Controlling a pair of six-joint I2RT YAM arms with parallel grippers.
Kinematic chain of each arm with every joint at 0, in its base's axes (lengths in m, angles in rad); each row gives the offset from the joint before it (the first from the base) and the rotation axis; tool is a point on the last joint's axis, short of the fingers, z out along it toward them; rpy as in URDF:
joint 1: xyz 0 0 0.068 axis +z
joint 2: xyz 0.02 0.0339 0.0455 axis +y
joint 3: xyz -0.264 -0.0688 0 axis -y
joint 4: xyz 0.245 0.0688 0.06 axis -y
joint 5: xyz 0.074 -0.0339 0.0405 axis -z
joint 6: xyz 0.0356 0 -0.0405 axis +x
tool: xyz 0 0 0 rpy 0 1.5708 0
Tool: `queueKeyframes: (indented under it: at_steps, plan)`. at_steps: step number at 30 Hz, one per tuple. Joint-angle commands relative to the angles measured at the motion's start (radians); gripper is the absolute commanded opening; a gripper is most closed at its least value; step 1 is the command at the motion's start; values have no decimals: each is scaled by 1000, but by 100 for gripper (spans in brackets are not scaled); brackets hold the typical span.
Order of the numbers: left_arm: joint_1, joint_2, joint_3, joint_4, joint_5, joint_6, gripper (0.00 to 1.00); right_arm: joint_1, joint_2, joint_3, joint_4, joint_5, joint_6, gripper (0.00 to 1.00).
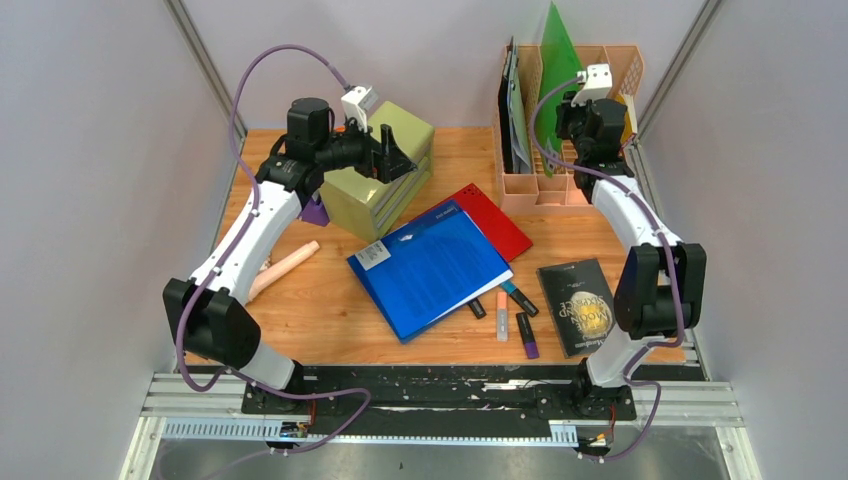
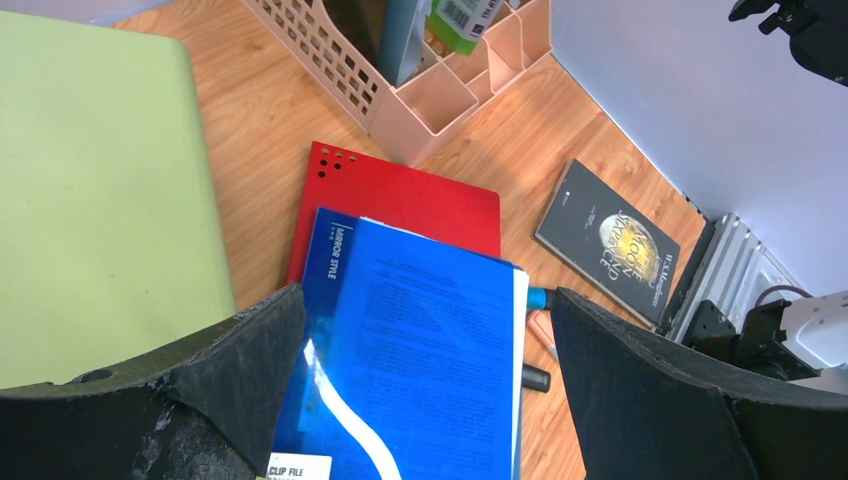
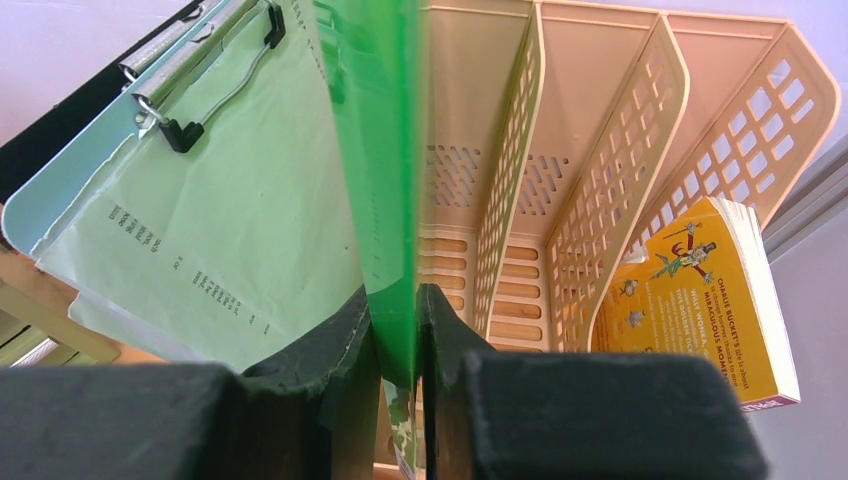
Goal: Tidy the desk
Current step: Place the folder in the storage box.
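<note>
The desk (image 1: 300,310) is an orange-brown wooden top strewn with stationery. Over the peach file rack (image 1: 545,190) at the back right, my right gripper (image 1: 562,112) (image 3: 397,300) is shut on the side edge of an upright green folder (image 1: 556,50) (image 3: 385,150), between the rack's dividers (image 3: 510,180). At the back left, my left gripper (image 1: 395,158) (image 2: 425,310) hangs open and empty beside the olive-green drawer chest (image 1: 385,185) (image 2: 90,180). Below its fingers lie a blue clip file (image 1: 430,268) (image 2: 420,340) and, partly under it, a red folder (image 1: 495,220) (image 2: 400,195).
A black book (image 1: 582,305) (image 2: 610,240) lies at the front right, with several markers (image 1: 502,315) beside the blue file. A peach stick-like item (image 1: 285,268) lies at the left. The rack holds a clipboard (image 3: 200,200) and a yellow book (image 3: 700,300). A metal rail (image 1: 440,400) runs along the near edge.
</note>
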Motion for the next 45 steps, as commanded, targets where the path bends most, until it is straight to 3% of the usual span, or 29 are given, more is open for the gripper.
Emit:
queueKeyframes:
  at_steps: [1,12,21,24,27,29,34,36,41,45]
  plan:
    - [7,1,1,41,1,-3,100,-2,22,60,97,29,21,0]
    - [7,17,8,35,0,-7,100,-2,73,106,89,32,34,0]
    - [7,9,0,31,3,-7,100,-3,58,-19,90,-3,31,2]
    - [7,-11,-8,24,-1,16,100,-3,37,-60,63,-23,39,19]
    - [6,-31,-24,21,-14,37,100,-3,23,-61,17,-24,40,50]
    - [7,-46,-28,2,-22,66,100,-2,5,-46,-25,-21,40,65]
    - [7,-92,-15,-144,-67,173,100,-3,-112,-37,-126,-61,18,84]
    - [7,-119,-21,-214,-96,236,100,-3,-181,-50,-174,-108,3,97]
    - [7,-242,-109,-329,-231,376,100,-1,-353,-87,-385,-367,-75,100]
    - [7,-341,-239,-395,-246,510,100,39,-447,-142,-541,-523,-123,100]
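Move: The right hand pinches the green folder by its near edge. The middle of the storage box's slot for it is about 9 cm ahead, 1 cm left and 15 cm down; the clipboards stand some 8 cm left of that slot and 2 cm nearer, the yellow book about 13 cm right of it and 2 cm nearer. From the open left hand the slot is roughly 22 cm ahead and 34 cm right; the blue folder is about 9 cm back, 6 cm right and 31 cm below. Forward a bare 2 cm, then down some 7 cm, the right hand lowers the still-pinched green folder into the slot beside the clipboards, opens wide at the bottom with the fingers tipping down, and backs off 10 cm while climbing 12, drifting left and turning counter-clockwise. Late on, the empty left hand swings back and left about 7 cm, its left side rolling up. ##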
